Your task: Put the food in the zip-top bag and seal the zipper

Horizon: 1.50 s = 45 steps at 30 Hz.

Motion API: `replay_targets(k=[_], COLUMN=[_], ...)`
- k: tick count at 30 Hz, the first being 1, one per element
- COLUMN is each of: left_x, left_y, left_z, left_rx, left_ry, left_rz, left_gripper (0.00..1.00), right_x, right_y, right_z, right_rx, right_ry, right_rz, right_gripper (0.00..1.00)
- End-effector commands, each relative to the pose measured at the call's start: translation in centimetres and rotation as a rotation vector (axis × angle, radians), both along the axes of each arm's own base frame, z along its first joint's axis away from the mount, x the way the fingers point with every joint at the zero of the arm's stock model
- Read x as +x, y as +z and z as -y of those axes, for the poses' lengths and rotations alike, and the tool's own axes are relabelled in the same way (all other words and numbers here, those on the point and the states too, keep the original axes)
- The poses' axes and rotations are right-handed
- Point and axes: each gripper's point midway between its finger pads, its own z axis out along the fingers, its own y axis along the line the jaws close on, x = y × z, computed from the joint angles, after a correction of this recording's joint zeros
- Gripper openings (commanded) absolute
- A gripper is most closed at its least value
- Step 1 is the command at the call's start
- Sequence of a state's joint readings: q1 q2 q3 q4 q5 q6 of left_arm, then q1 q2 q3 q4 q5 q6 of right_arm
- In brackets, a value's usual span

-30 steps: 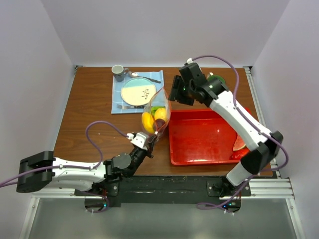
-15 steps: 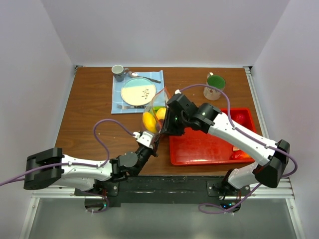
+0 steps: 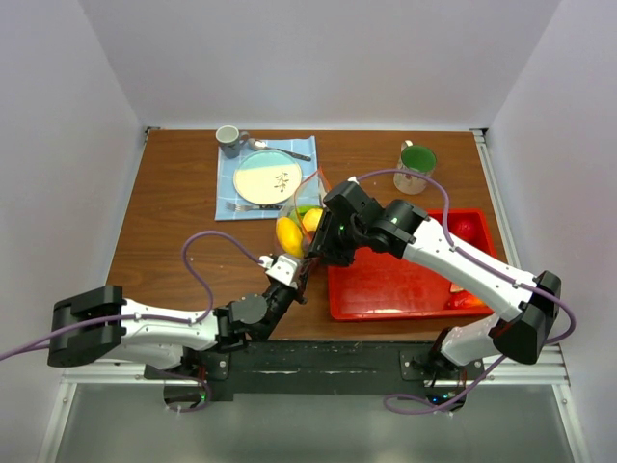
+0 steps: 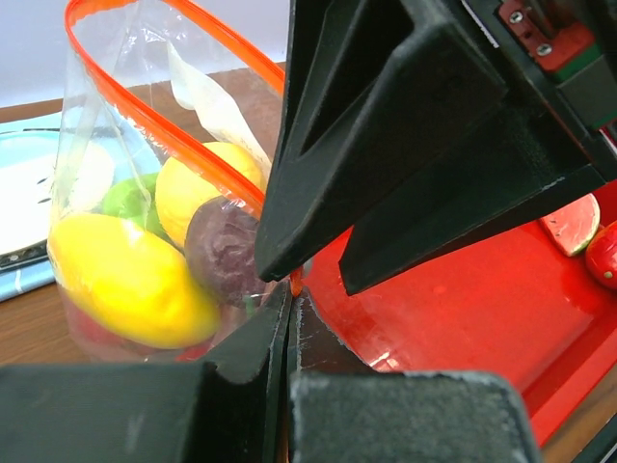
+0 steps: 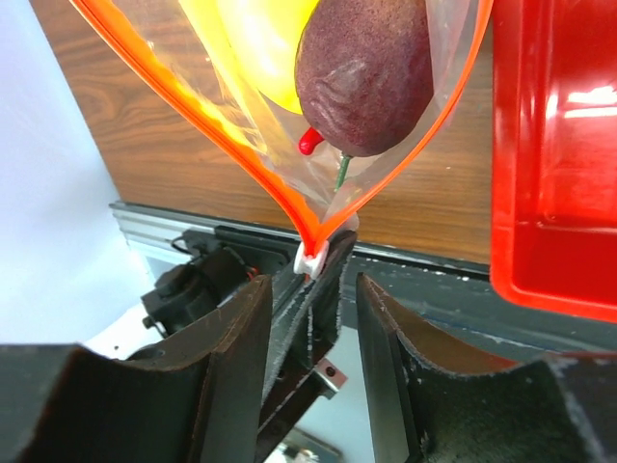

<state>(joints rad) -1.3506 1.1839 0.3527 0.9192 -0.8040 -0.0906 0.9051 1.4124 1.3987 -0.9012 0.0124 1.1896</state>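
Note:
The zip-top bag stands upright with its mouth open. Inside it is food: a yellow piece, an orange one, a dark purple one and some green. My left gripper is shut on the near corner of the bag, right at the end of the red zipper. A small white tab sits at that zipper end. My right gripper hangs open over the same corner, its jaws straddling the left gripper's fingers without closing on anything.
A red tray lies right of the bag, holding a watermelon-like slice and a red piece. A green-filled glass cup stands at the back right. A plate on a blue mat and a mug sit behind the bag.
The right arm swung from near the green cup down to the bag's near corner, and its jaws narrowed. The left gripper stayed shut on the bag, shifting slightly.

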Motion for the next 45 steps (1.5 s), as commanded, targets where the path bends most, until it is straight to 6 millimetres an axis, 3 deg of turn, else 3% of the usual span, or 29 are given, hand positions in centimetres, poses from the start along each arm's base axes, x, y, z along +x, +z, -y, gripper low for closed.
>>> replay_targets(k=[1,11,33,38,45], left_x=[0.1,0.0,-0.2,0.0,-0.1], left_y=[2.9,2.9,3.1,3.0,3.1], left_z=[0.8,0.8,0.7,0.4,0.0], left_rx=[-0.090,-0.088,-0.087,-0.092,-0.107], left_ry=[-0.001,-0.012,-0.020,-0.004,-0.003], left_rz=[0.032,0.032,0.038,0.034,0.031], left_gripper=[0.00,0.00,0.00,0.00,0.00], right_x=[0.5,0.9,2.3,2.4,3.9], right_y=[1.7,1.2,0.1,0.0,-0.5], right_z=[-0.2,-0.1,-0.1,0.0,1.7], right_rx=[0.062,0.050,0.027,0.020,-0.009], right_ry=[-0.065,-0.096,-0.089,-0.090,-0.121], right_rz=[0.022,0.004,-0.012,-0.008,0.000], right_gripper=[0.43,0.30,0.23,0.13,0.07])
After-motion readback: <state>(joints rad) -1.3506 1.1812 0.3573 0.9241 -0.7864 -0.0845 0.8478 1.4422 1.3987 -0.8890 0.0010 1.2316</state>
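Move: Just about 2 cm ahead of the right fingertips and 1 cm below them sits the white slider, at the near end of the bag's orange zipper. From the right hand, the purple fruit in the bag is some 6 cm ahead, 2 cm left and 7 cm down; the yellow mango lies roughly 7 cm ahead, 6 cm left and 8 cm down. The slider is about 2 cm ahead of the left hand, 1 cm right and 1 cm higher. Easing forward about 2 cm and sinking slightly, the half-open right hand comes onto the white slider from above, with a slight clockwise turn of some 5 degrees. Its fingers close most of the way and pinch the slider and the orange zipper beside it, their grip effort rising at the end. The left hand stays put, still pinching the zipper's near end. ##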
